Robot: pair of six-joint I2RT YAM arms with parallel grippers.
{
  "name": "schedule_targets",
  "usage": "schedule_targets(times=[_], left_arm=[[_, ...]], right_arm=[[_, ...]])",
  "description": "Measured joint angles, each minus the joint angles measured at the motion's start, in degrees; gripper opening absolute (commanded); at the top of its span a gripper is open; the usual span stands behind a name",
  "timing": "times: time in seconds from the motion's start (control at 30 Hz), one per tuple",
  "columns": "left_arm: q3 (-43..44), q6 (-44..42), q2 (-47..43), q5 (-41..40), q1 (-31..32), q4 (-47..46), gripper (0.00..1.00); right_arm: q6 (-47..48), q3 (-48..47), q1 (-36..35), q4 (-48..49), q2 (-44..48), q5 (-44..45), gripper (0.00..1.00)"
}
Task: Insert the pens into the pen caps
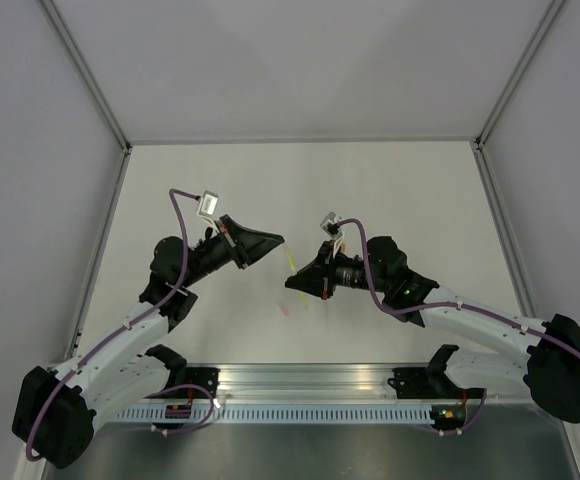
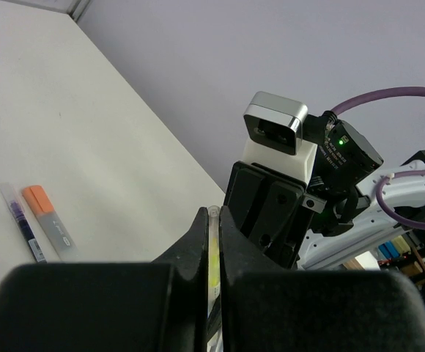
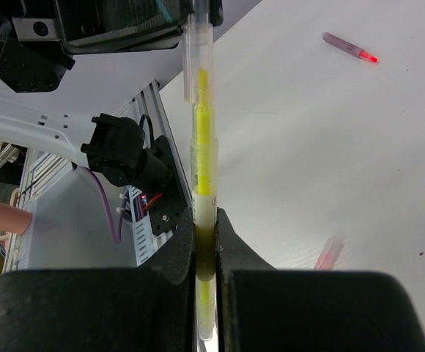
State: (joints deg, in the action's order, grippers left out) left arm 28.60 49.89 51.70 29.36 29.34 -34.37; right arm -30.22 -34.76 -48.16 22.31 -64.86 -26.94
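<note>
A yellow pen (image 3: 204,147) stands between the two grippers above the table, seen small in the top view (image 1: 292,263). My right gripper (image 3: 205,246) is shut on its lower barrel. Its upper end sits inside a clear pen cap (image 3: 198,59) with a clip. My left gripper (image 2: 213,220) is shut on that cap, with yellow showing between the jaws. On the table in the left wrist view lie a dark purple pen (image 2: 23,231) and a grey pen with an orange tip (image 2: 47,220), side by side.
A pink piece (image 3: 330,253) lies on the table just under the right gripper, also in the top view (image 1: 286,311); pen or cap I cannot tell. A greyish piece with a red end (image 3: 349,48) lies further off. Grey walls enclose the table.
</note>
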Motion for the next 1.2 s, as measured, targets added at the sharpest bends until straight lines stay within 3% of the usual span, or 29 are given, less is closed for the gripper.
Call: schedule_targets(times=[0.57, 0.63, 0.73, 0.83, 1.2], left_arm=[[-0.4, -1.8, -0.8, 3.9, 0.0, 3.1, 0.03], [-0.8, -2.0, -1.0, 4.0, 0.0, 3.2, 0.07], [-0.9, -2.6, -1.1, 4.4, 0.0, 3.2, 0.34], [-0.9, -2.9, -1.3, 5.5, 0.0, 3.7, 0.45], [-0.9, -3.0, -2.3, 5.0, 0.0, 4.3, 0.48]], right_arm=[[0.1, 0.0, -0.3, -0.5, 0.0, -0.2, 0.00], [0.1, 0.0, -0.4, -0.9, 0.0, -0.2, 0.00], [0.2, 0.0, -0.4, -0.9, -0.2, -0.5, 0.00], [0.1, 0.0, -0.4, -0.7, -0.7, -0.6, 0.00], [0.0, 0.0, -0.3, -0.1, -1.5, -1.8, 0.00]])
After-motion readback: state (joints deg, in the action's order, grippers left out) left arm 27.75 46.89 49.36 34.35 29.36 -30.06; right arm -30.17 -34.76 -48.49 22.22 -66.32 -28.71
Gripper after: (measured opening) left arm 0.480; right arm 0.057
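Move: The yellow pen, upright in the right fingers, lies about 4 cm back, 2 cm right and 6 cm below the left hand, its middle some 2 cm above and 1 cm ahead of the right hand. The clear cap in the left fingers is about 4 cm ahead, 1 cm left and 7 cm above the right hand. On the table, 29 cm below the left hand, are the pink cap 3 cm back and straight below sideways, and the blue pen 8 cm ahead, 10 cm right. The clear cap, already started over the tip of the yellow pen, is brought farther down along it by the left hand, which goes back and down some 2 cm. The left fingers then open to about half and let go, the hand easing back slightly more. The right hand keeps its pinch on the pen and sinks about 1 cm. ##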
